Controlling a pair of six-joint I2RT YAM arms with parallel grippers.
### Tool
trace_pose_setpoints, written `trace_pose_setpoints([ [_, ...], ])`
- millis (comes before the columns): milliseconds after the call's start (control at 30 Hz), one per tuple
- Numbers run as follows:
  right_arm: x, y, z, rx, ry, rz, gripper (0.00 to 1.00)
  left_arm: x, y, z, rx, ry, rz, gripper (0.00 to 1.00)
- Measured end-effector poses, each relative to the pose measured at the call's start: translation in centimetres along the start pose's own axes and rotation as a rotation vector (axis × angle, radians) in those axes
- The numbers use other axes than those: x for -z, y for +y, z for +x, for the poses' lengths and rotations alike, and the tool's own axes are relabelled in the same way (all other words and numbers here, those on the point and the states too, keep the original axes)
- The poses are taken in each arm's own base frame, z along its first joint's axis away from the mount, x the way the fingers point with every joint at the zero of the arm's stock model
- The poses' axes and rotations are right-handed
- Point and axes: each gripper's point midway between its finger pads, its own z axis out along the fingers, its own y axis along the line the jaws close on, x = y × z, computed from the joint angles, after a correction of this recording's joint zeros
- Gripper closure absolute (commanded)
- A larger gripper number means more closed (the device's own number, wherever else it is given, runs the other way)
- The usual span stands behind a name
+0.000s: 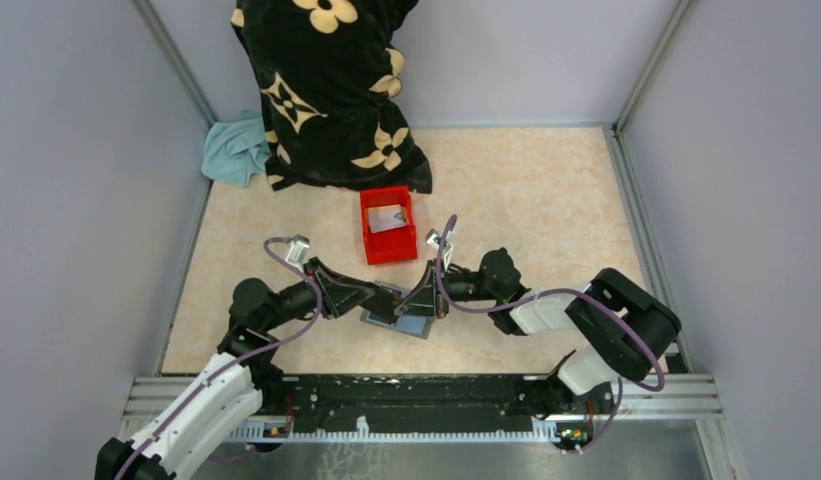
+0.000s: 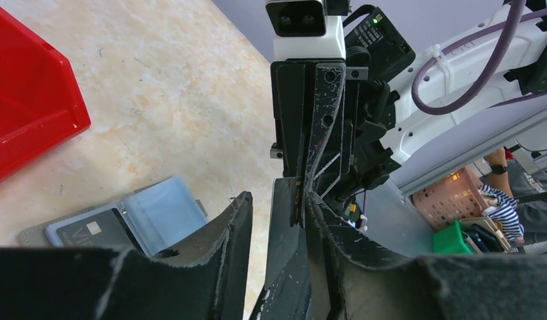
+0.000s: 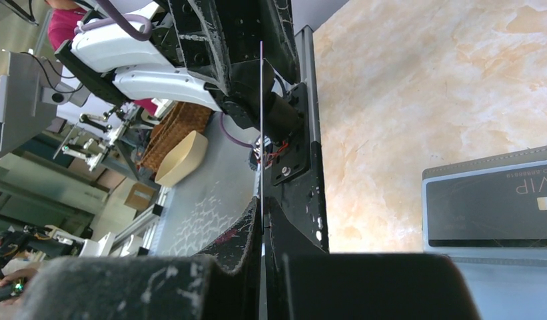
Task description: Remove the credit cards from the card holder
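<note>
The grey card holder [image 1: 410, 325] lies open on the table between the two arms, blue-grey inside [image 2: 157, 213]. A dark credit card [image 2: 90, 233] still sits in one of its pockets [image 3: 497, 207]. Above the holder my right gripper [image 3: 262, 203] is shut on another credit card [image 3: 262, 120], seen edge-on as a thin line. In the left wrist view that card [image 2: 285, 227] stands between the fingers of my left gripper [image 2: 278, 197]. It rests against the right-hand finger, and a gap shows beside the left-hand one. The left gripper is open. In the top view the two grippers' tips are apart, with the card between them.
A red bin [image 1: 388, 250] stands just beyond the grippers with a silver-grey card [image 1: 386, 218] inside; its corner shows in the left wrist view [image 2: 24, 100]. A black flower-patterned cloth [image 1: 326, 90] and a teal rag [image 1: 236, 150] lie at the back. Grey walls enclose three sides.
</note>
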Motion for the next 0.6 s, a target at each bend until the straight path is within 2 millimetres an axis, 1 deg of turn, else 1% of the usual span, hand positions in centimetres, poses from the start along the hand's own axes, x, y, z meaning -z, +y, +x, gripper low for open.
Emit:
trace_pose_setpoints([
  [67,0.0,0.0,-0.1,0.001,-0.002,0.001,1.00,0.0,0.0,0.1,0.002,0.002,-0.002,0.65],
  [133,0.1,0.0,-0.3,0.005,-0.007,0.002,1.00,0.1,0.0,0.1,0.004,0.002,-0.003,0.70],
  [200,0.2,0.1,-0.6,0.013,-0.014,0.000,1.00,0.1,-0.1,0.0,0.003,-0.001,0.000,0.77],
  [233,0.2,0.2,-0.8,0.017,-0.018,-0.001,1.00,0.2,-0.2,0.0,0.002,-0.003,0.002,0.79],
  [400,0.1,0.6,-1.6,0.040,-0.029,-0.005,1.00,0.2,-0.4,-0.2,0.005,-0.009,0.006,1.00],
  [567,0.2,0.4,-1.5,0.032,-0.026,-0.001,1.00,0.1,-0.4,-0.2,0.009,-0.009,0.010,1.00],
  [600,0.1,0.5,-1.5,0.031,-0.027,-0.003,0.89,0.1,-0.4,-0.2,0.010,-0.009,0.010,1.00],
])
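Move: The right hand already grips the black card, whose middle lies about 3 cm to its left, 2 cm ahead and 2 cm higher; the card holder lies almost directly below that hand, some 9 cm down. From the left hand, whose parted fingers straddle the card's near end, the card's middle is roughly 2 cm to the right, 2 cm back and 2 cm below. The red box is some 13 cm ahead of the left hand, 2 cm right and 9 cm down. With its fingertips shut on the black card, the right hand lifts it about 1.5 cm and eases it forward by nearly 1 cm, away from the open card holder and with hardly any turn of the wrist. The left hand stays almost in place beside the card and shuts its half-open fingers completely, pinching the card's left end between the tips while the right hand keeps its hold. ##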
